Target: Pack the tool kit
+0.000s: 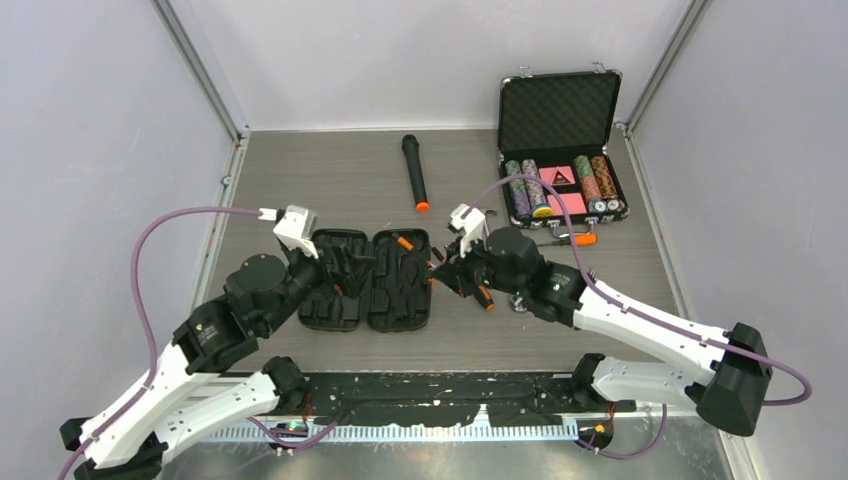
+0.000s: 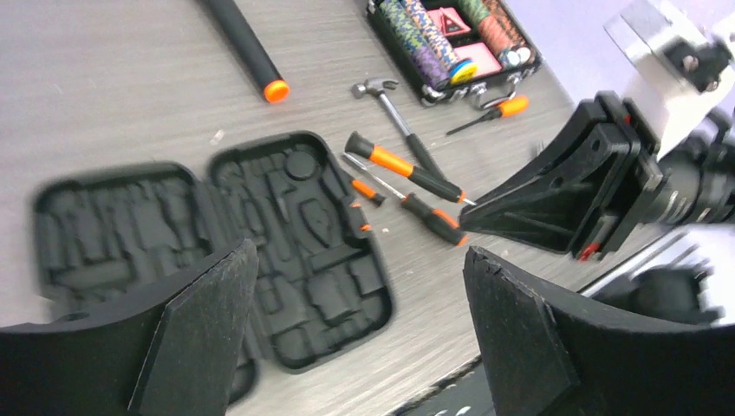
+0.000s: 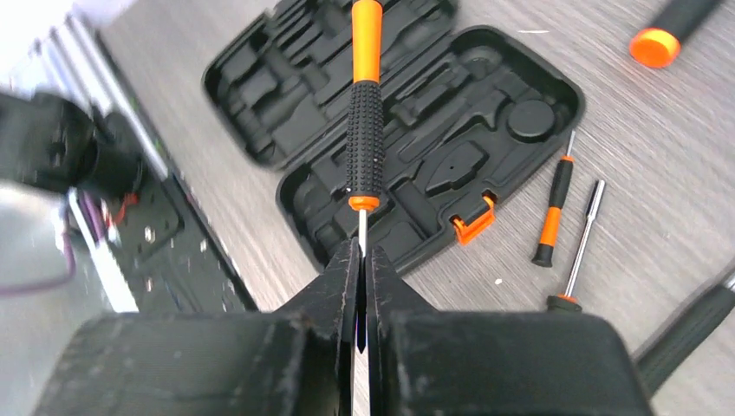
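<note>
The tool kit [image 1: 365, 282] lies open and flat mid-table, its moulded slots [image 3: 433, 130] bare and its orange latch [image 3: 472, 224] facing the loose tools. My right gripper [image 3: 361, 256] is shut on the thin metal shaft of an orange-black screwdriver [image 3: 365, 130], whose handle points toward the case. In the left wrist view that screwdriver [image 2: 403, 166] runs out from the right gripper [image 2: 472, 208]. My left gripper [image 2: 360, 295] stands wide open above the case with nothing between its fingers [image 2: 199, 329]. Two more screwdrivers [image 2: 433, 217] [image 2: 368, 191] and a hammer [image 2: 394, 108] lie right of the case.
A black microphone [image 1: 415, 172] with an orange end lies behind the kit. An open metal-edged case of poker chips [image 1: 560, 150] stands at the back right, with a small orange screwdriver [image 1: 572, 240] in front of it. Walls close in the table on three sides.
</note>
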### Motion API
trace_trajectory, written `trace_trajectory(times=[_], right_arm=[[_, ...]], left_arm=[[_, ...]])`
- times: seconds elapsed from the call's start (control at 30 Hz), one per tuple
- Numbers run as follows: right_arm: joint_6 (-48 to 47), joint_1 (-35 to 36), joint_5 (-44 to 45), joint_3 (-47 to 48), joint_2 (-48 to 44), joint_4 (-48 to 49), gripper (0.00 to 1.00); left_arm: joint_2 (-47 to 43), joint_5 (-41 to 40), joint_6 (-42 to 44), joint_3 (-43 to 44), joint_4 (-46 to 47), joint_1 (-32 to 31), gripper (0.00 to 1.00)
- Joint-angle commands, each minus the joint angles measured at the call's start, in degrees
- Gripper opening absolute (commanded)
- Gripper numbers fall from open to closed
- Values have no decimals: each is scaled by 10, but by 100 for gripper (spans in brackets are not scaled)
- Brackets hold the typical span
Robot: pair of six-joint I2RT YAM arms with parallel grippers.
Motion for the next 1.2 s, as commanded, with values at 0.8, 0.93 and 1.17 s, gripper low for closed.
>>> trace_trajectory(times=[0.8,0.93,1.17], right_arm=[[237,141,331,-107,-5,337,6],[221,143,324,-103,-7,334,6],[208,145,304,-105,-7,342,6]], left_arm=[[117,-13,-385,-115,282,-1,63],[129,-5,-387,-108,278,-1,55],[135,5,-392,-108,276,-1,47]])
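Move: The held screwdriver's handle middle lies about 9 cm to the left hand's right, 4 cm ahead and 9 cm below. From the right hand, which holds its shaft, it is roughly 7 cm left, 4 cm ahead and 1 cm below. On the table some 18 cm below the right hand, the open case's right half lies 10 cm left and 4 cm ahead, a small screwdriver 9 cm straight ahead, a bigger screwdriver 5 cm ahead and 8 cm right. The screwdriver handle is offered up by the right hand, which keeps its pinch on the shaft, shifts about 3 cm left and slightly less upward, yaws some 20 degrees clockwise and rolls its left side up. The open left hand swings right, also down and forward, to the handle, rolling its left side down and tipping its fingers down, while they narrow to about half open around the black grip. ##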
